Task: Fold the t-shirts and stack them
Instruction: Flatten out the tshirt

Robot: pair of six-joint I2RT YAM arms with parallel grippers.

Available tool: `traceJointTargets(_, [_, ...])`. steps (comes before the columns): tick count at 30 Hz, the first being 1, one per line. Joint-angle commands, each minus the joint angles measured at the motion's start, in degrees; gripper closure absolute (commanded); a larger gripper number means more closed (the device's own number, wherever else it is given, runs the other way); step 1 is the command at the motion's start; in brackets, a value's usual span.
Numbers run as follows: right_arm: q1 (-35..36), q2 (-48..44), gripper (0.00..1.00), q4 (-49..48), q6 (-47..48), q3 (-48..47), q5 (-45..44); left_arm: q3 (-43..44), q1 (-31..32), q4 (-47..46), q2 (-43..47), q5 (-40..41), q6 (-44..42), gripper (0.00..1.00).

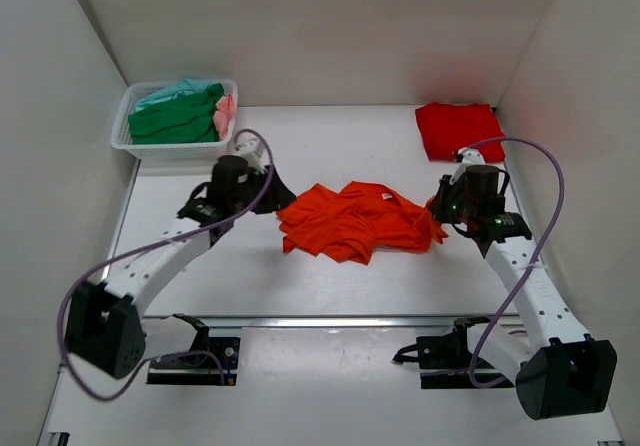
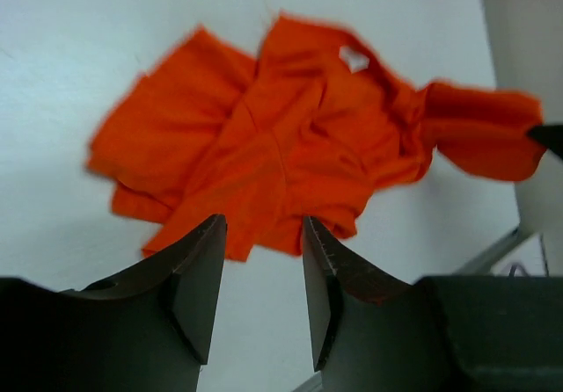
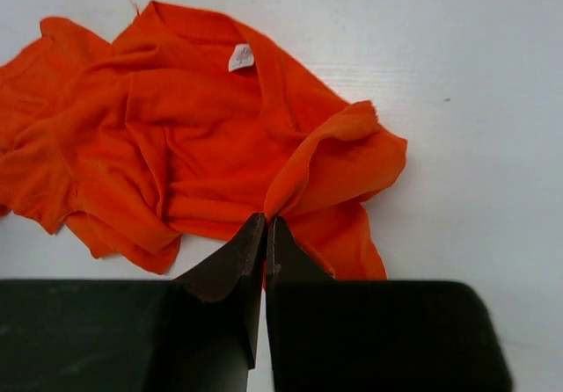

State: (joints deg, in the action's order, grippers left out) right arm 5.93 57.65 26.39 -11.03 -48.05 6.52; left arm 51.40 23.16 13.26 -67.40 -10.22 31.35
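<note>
A bright orange t-shirt [image 1: 350, 221] lies crumpled in the middle of the table, its white neck label [image 3: 240, 56] facing up. My right gripper [image 1: 438, 210] is shut on a raised fold at the shirt's right edge [image 3: 330, 159]; in the right wrist view the gripper [image 3: 265, 222] has cloth bunched between its tips. My left gripper [image 1: 274, 194] sits at the shirt's left side. Its jaws [image 2: 264, 227] stand open above the table, just short of the orange t-shirt [image 2: 290, 128], with nothing between them. A deeper red t-shirt [image 1: 458, 129] lies folded at the back right.
A white mesh basket [image 1: 140, 144] at the back left holds green [image 1: 175, 121], teal [image 1: 175, 90] and pink [image 1: 227, 111] t-shirts. White walls close in the table on the left, back and right. Purple cables loop over both arms.
</note>
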Motion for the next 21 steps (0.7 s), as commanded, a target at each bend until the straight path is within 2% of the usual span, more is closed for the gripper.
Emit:
traceJointTargets(1, [1.79,-1.4,0.99,-4.5,-1.63,1.38,0.95,-3.05,4.0,-4.2,-7.99,-4.98,1.43,0.49])
traceJointTargets(8, [2.42,-0.7,0.99,-5.38,-2.07,3.23,1.04,-7.8,6.37,-8.6,-15.92,0.45,0.64,0.48])
traceJointTargets(16, [2.59,-0.25,1.0,-6.7,-2.6,4.11,2.26,-8.15,7.6,-9.3,-22.07,3.8,-0.33,0.47])
traceJointTargets(21, [3.03,-0.34,1.0,-6.71,-2.6,4.46,2.35,-4.74,8.3,-9.31,-26.72,6.34,-0.33,0.45])
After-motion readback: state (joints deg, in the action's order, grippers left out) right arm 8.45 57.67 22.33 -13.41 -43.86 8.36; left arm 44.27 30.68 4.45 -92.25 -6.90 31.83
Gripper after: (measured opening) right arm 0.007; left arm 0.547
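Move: Almost straight under the open left hand, about 19 cm down, 5 cm back and 2 cm to its right, is the loose near-left corner of the orange t-shirt. The shirt's middle is level ahead, some 18 cm right; the basket stands roughly 30 cm ahead and 30 cm left. From the right hand, already pinching the shirt's right end, that corner lies about 32 cm left, 4 cm back and 17 cm down. Dropping fast and then more slowly, the left hand sinks about 18 cm to the shirt's near-left corner, easing slightly back and right, with its half-open fingers tipping some 20 degrees farther downward around the corner. The right hand keeps its pinch on the other end, settling about 2 cm down and 2 cm left. ##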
